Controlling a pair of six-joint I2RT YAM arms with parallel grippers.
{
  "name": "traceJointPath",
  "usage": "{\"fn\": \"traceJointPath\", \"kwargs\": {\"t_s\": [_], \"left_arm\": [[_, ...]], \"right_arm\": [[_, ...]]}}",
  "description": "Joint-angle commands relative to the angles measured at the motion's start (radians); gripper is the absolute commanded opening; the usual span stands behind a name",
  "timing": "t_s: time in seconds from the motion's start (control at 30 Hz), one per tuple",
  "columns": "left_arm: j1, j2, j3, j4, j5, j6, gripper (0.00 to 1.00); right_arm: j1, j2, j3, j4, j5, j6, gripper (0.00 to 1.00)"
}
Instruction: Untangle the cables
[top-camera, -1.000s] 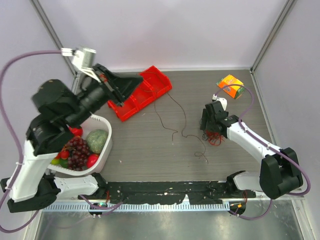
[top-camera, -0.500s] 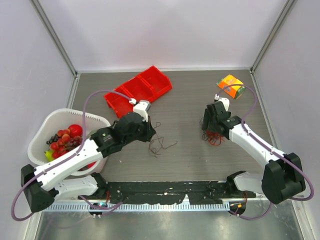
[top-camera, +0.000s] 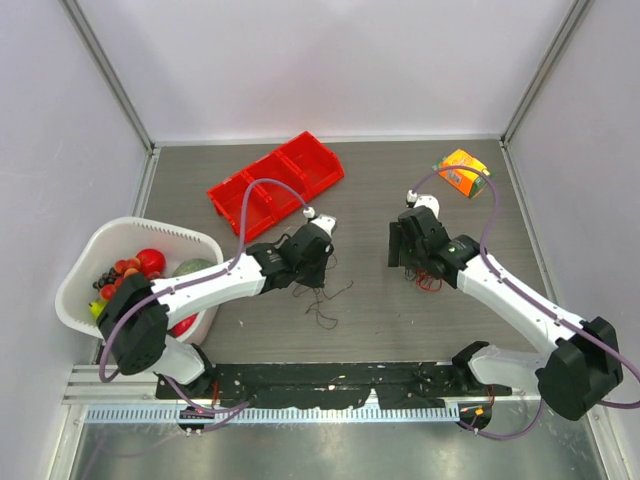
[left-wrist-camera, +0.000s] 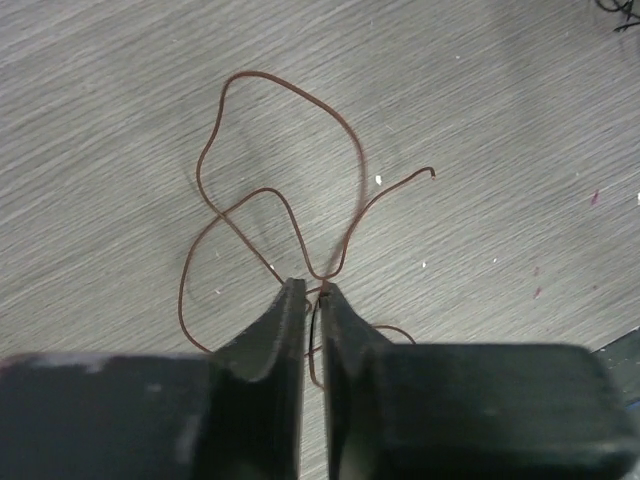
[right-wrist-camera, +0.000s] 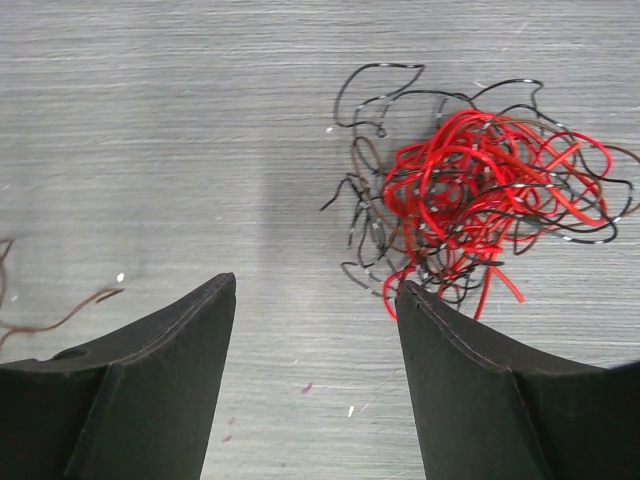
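A single thin brown cable (left-wrist-camera: 262, 73) lies in loose loops on the grey table, seen from above as a small scribble (top-camera: 322, 300). My left gripper (left-wrist-camera: 312, 288) is low over it, jaws almost together with the brown strand pinched at their tips; from above this gripper (top-camera: 318, 268) sits at the table's middle. A tangle of red and black cables (right-wrist-camera: 480, 195) lies ahead and right of my right gripper (right-wrist-camera: 315, 285), which is open and holds nothing. In the top view the tangle (top-camera: 432, 281) peeks out beside that gripper (top-camera: 405, 250).
A red three-compartment bin (top-camera: 275, 180) lies behind the left gripper. A white basket (top-camera: 100, 240) with fruit stands at the left edge. An orange box (top-camera: 461, 172) sits at the back right. Lilac hoses arch over both arms.
The left arm came down from above the red bin to the table's middle; the brown cable, stretched long before, now lies bunched in loops. The right gripper shifted left off the tangle.
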Motion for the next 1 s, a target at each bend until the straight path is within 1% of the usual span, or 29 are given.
{"fn": "traceJointPath", "kwargs": {"t_s": [0.0, 0.03, 0.07, 0.1, 0.13, 0.2, 0.27, 0.37, 0.4, 0.5, 0.6, 0.7, 0.77, 0.83, 0.87, 0.97], "left_arm": [[0.002, 0.026, 0.051, 0.062, 0.029, 0.025, 0.19], [0.005, 0.025, 0.05, 0.064, 0.026, 0.022, 0.24], [0.005, 0.017, 0.05, 0.061, 0.017, 0.016, 0.31], [0.005, 0.006, 0.042, 0.059, 0.009, 0.011, 0.37], [0.006, -0.012, 0.034, 0.061, 0.008, 0.008, 0.45], [0.008, -0.059, 0.007, 0.061, 0.014, -0.001, 0.61], [0.009, -0.113, -0.021, 0.058, 0.035, -0.01, 0.72], [0.011, -0.2, -0.064, 0.049, 0.071, -0.029, 0.81], [0.011, -0.234, -0.078, 0.043, 0.077, -0.036, 0.83], [0.011, -0.32, -0.124, 0.044, 0.084, -0.039, 0.91], [0.015, -0.343, -0.127, -0.008, 0.071, -0.044, 0.93], [0.015, -0.388, -0.136, -0.033, 0.051, -0.061, 0.88], [0.017, -0.464, -0.177, -0.007, 0.064, -0.075, 0.87], [0.017, -0.55, -0.203, 0.001, 0.084, -0.073, 0.87], [0.017, -0.59, -0.211, -0.005, 0.091, -0.072, 0.89], [0.017, -0.702, -0.211, -0.052, 0.094, -0.073, 0.91]], "right_arm": [[0.036, -0.065, 0.042, 0.012, -0.053, 0.007, 0.7], [0.042, -0.067, 0.031, 0.026, -0.116, 0.002, 0.7], [0.043, -0.068, 0.026, 0.057, -0.148, 0.001, 0.71], [0.048, -0.068, 0.01, 0.074, -0.216, 0.013, 0.71], [0.049, -0.071, 0.0, 0.119, -0.244, 0.022, 0.71], [0.054, -0.082, -0.03, 0.191, -0.346, 0.048, 0.72], [0.057, -0.088, -0.063, 0.279, -0.457, 0.076, 0.73], [0.072, -0.059, -0.086, 0.357, -0.534, 0.112, 0.73], [0.079, -0.053, -0.09, 0.395, -0.544, 0.119, 0.73], [0.103, -0.007, -0.084, 0.414, -0.54, 0.149, 0.72], [0.109, 0.005, -0.076, 0.4, -0.508, 0.143, 0.73], [0.132, 0.011, -0.083, 0.42, -0.521, 0.111, 0.73], [0.172, 0.051, -0.07, 0.442, -0.546, 0.073, 0.74], [0.216, 0.099, -0.043, 0.424, -0.52, 0.031, 0.74], [0.241, 0.123, -0.037, 0.423, -0.482, 0.011, 0.73], [0.259, 0.194, 0.003, 0.43, -0.451, -0.012, 0.74]]}}
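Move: The left hand still pinches the brown cable, whose loops lie about 5 cm below it, centred roughly 2 cm ahead and 1 cm to its right; the red tray is some 25 cm ahead and 10 cm left. From the open, empty right hand, that brown cable lies about 20 cm left, 3 cm back and 6 cm down, while the red-black tangle sits roughly 3 cm ahead and 6 cm right, also 6 cm down. The left hand dips barely a centimetre over the table, spreads its nearly shut fingers wide to let go of the brown cable, then lifts about 8 cm while drawing back and left, some 5 cm each way. Meanwhile the right hand leaves the red-black tangle and sweeps about 17 cm left and 5 cm back, nearly level, towards the freed cable, rolling its left side up and turning counter-clockwise some 30 degrees, fingers staying wide open without touching the cable. ##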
